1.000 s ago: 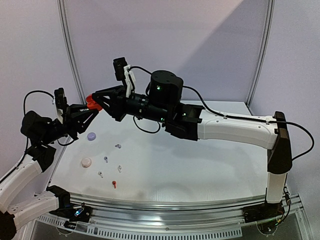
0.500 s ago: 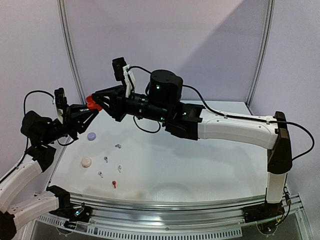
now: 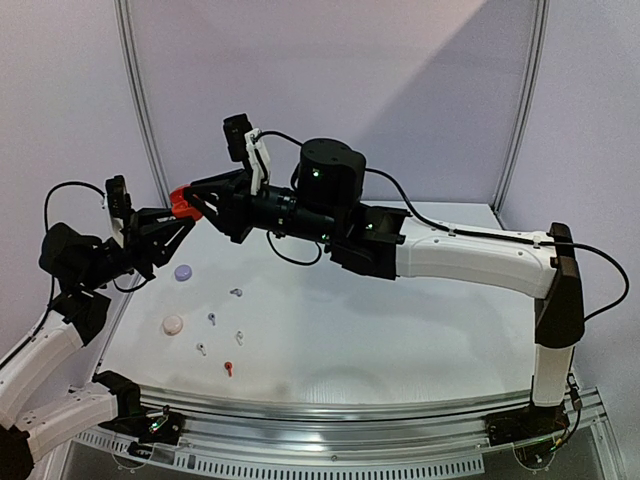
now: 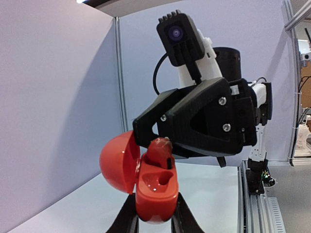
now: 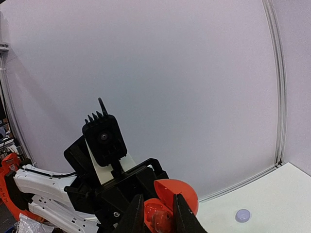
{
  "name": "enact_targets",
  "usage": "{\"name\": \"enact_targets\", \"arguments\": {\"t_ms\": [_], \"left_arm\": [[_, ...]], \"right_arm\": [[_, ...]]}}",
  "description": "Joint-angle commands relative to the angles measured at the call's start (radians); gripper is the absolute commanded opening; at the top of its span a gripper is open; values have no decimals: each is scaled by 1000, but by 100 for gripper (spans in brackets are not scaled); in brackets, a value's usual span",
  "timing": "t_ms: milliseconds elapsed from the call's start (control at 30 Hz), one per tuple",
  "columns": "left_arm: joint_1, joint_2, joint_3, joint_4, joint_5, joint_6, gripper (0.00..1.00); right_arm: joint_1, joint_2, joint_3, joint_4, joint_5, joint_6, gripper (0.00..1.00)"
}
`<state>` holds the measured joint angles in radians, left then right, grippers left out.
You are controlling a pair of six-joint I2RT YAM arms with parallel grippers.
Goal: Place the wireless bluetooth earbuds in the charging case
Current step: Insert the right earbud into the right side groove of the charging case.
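Observation:
My left gripper (image 4: 154, 209) is shut on the base of a red charging case (image 4: 155, 187), held in the air with its round lid (image 4: 116, 160) swung open to the left. A red earbud (image 4: 159, 150) sits at the case's upper slot, and the lower slot is bare. My right gripper (image 5: 159, 204) is opening slightly around that red earbud (image 5: 160, 221). From above, the two grippers meet at the case (image 3: 184, 203), over the table's far left. On the table lie a second red earbud (image 3: 228, 368), two white ones (image 3: 201, 349) (image 3: 239, 337) and two lilac-grey ones (image 3: 211, 318) (image 3: 236, 292).
A closed lilac round case (image 3: 183, 272) and a pale pink one (image 3: 173, 324) sit on the white table at the left. A metal upright (image 3: 140, 100) stands behind the left arm. The right arm's long white link (image 3: 470, 260) spans the table's right half.
Both grippers, with the case and the earbud between them, have hardly moved. Nothing on the table has moved.

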<state>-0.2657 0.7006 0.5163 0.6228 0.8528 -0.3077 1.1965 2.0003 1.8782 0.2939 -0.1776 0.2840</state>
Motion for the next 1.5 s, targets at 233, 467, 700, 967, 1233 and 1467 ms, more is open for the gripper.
{"name": "enact_targets", "arguments": {"t_ms": [233, 467, 700, 967, 1233, 1467], "left_arm": [[-10, -12, 14, 100, 5, 1, 0], [-10, -14, 5, 69, -5, -6, 0], [-10, -15, -4, 58, -13, -12, 0], [-10, 20, 13, 11, -24, -21, 0], [-9, -30, 7, -82, -50, 37, 0], [-10, -33, -11, -52, -55, 33, 0]], "right_arm": [[-8, 28, 4, -152, 3, -14, 22], [-9, 33, 54, -187, 51, -22, 31], [-9, 19, 99, -200, 82, -28, 37], [-8, 3, 119, -173, 109, -49, 45], [-16, 27, 193, -182, 89, -51, 55], [-15, 14, 221, -203, 64, -59, 56]]}}
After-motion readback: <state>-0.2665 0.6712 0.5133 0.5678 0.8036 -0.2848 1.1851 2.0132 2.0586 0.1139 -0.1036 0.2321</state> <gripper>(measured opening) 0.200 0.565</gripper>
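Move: The right fingers still hold the earbud in the case's right side groove, which lies about 1 cm below the right hand, under its fingertips. From that hand the open lid stands some 3 cm ahead and 1 cm to the left, about 1 cm lower; the empty groove is about 2 cm left, 1 cm back and 3 cm below. From the left hand, gripping the case, the right groove lies roughly 2 cm ahead, 2 cm right and 3 cm up. Easing forward by about 1 cm while its fingers spread wide off the earbud, the right hand then lifts more sharply straight up, ending roughly 3.5 cm above where it began, clear of the groove and the case, with a slight clockwise turn. The left hand keeps its grip on the case and holds it nearly in place. ##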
